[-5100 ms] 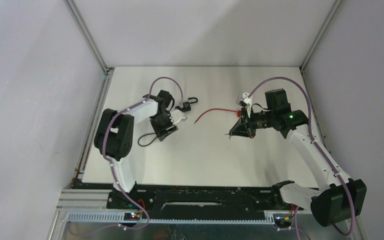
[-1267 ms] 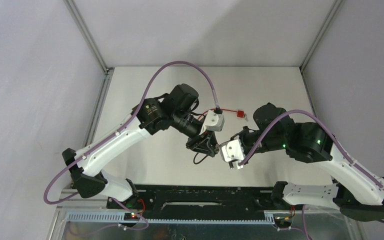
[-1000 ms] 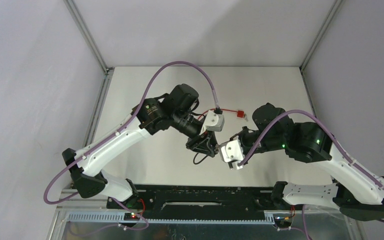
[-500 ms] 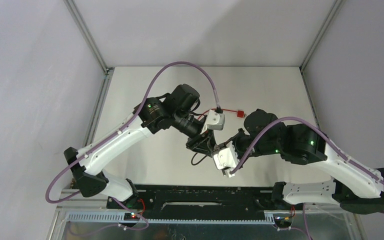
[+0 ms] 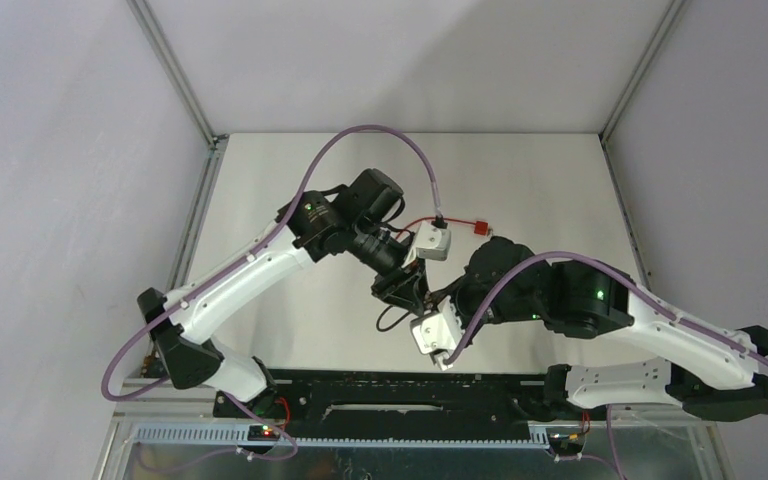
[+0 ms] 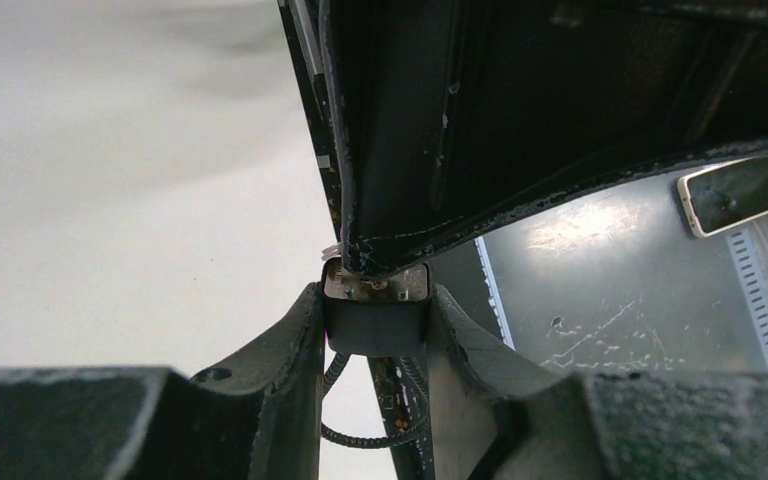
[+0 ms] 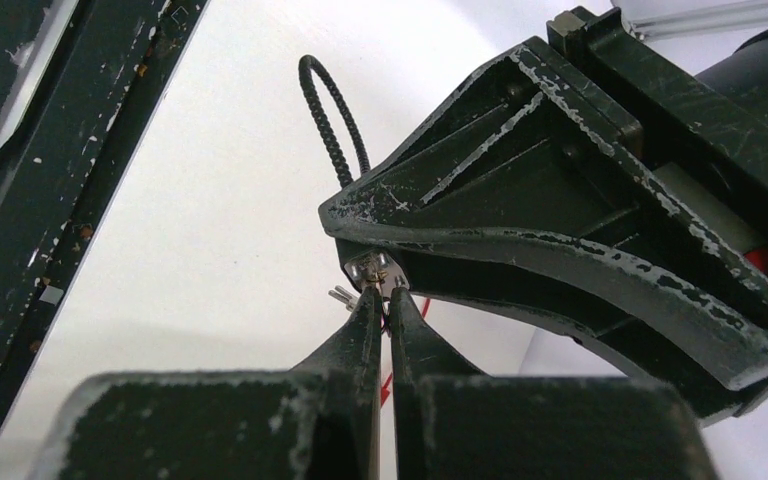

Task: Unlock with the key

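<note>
The padlock (image 6: 375,318) is a small dark block with a silvery end face (image 7: 374,268). My left gripper (image 6: 375,300) is shut on its two sides and holds it above the table. Its black cable shackle (image 6: 360,435) loops out behind the body, and the shackle (image 7: 332,115) shows in the right wrist view too. My right gripper (image 7: 384,298) is shut, with its tips pressed up against the lock's end face at the brass keyway. The key is almost wholly hidden between the pads. In the top view the left gripper (image 5: 400,289) and the right gripper (image 5: 428,303) meet mid-table.
A red tag (image 5: 480,227) on a red cord (image 5: 418,221) lies on the white table (image 5: 520,170) behind the arms. The black base rail (image 5: 390,392) runs along the near edge. Grey walls close in the left, right and back.
My right arm has swung left and nearer, bringing its shut fingertips against the lock's end face. The left arm has closed on the padlock and lifted it to mid-table.
</note>
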`<state>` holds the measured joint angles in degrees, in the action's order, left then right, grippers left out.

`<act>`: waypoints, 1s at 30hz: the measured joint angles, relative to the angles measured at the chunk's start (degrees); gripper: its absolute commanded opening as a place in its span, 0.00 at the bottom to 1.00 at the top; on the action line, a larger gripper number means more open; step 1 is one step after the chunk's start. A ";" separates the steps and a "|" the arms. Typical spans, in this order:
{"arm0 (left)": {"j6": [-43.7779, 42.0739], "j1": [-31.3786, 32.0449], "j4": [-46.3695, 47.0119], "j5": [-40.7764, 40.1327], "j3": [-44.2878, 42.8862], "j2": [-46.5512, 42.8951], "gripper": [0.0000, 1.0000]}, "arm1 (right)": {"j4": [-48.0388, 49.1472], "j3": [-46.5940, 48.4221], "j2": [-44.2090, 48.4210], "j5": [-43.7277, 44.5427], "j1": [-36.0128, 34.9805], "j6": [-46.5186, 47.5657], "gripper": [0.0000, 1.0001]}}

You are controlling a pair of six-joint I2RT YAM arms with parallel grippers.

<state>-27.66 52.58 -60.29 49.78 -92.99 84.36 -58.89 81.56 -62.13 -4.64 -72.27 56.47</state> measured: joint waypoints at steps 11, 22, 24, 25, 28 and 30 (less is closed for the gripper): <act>-3.50 1.01 -3.50 -1.29 0.00 0.63 0.00 | 1.68 -2.03 -1.11 -1.57 -0.33 -0.55 0.05; -8.92 0.85 -5.77 -5.29 -0.02 0.50 0.00 | 5.84 -6.10 -0.79 -4.46 4.26 -3.80 0.40; -9.92 0.72 -5.16 -5.27 -0.02 0.28 0.00 | 5.73 -6.32 -0.17 -5.07 5.18 -4.04 0.41; -10.14 0.61 -4.90 -5.14 -0.02 0.15 0.00 | 5.66 -6.43 0.24 -5.33 5.75 -4.20 0.41; -10.88 0.20 -4.39 -4.79 -0.02 -0.39 0.00 | 5.42 -6.47 1.62 -5.97 7.32 -4.42 0.39; -11.17 -0.07 -4.26 -4.63 -0.02 -0.61 0.00 | 5.40 -6.49 2.64 -6.21 7.98 -4.48 0.37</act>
<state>-38.83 52.51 -64.55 45.15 -93.01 83.74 -53.49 75.07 -59.48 -10.85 -64.29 51.99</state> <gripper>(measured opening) 0.376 0.393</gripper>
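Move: The key is already in the keyhole of the black padlock held in the left fingers, its head pinched by the right fingertips; the lock body lies about 3 cm to the right hand's left, 2 cm below. Its cable loop hangs some 8 cm left, 4 cm back and 7 cm below the right hand; the red padlock lies roughly 14 cm forward, 13 cm right and 27 cm below. From the left hand, the key head is about 2 cm right and 2 cm above. Key and black padlock first go down together, about 2 cm, drifting left, the right fingers still pinching the key and the left ones keeping the lock. Still sinking, the right fingers open and let go of the key, then draw off to the right and forward from the lock, by some 2–3 cm, rising a little at the end. The left hand keeps its grip, tips by about 10 degrees and eases slightly forward and up. ##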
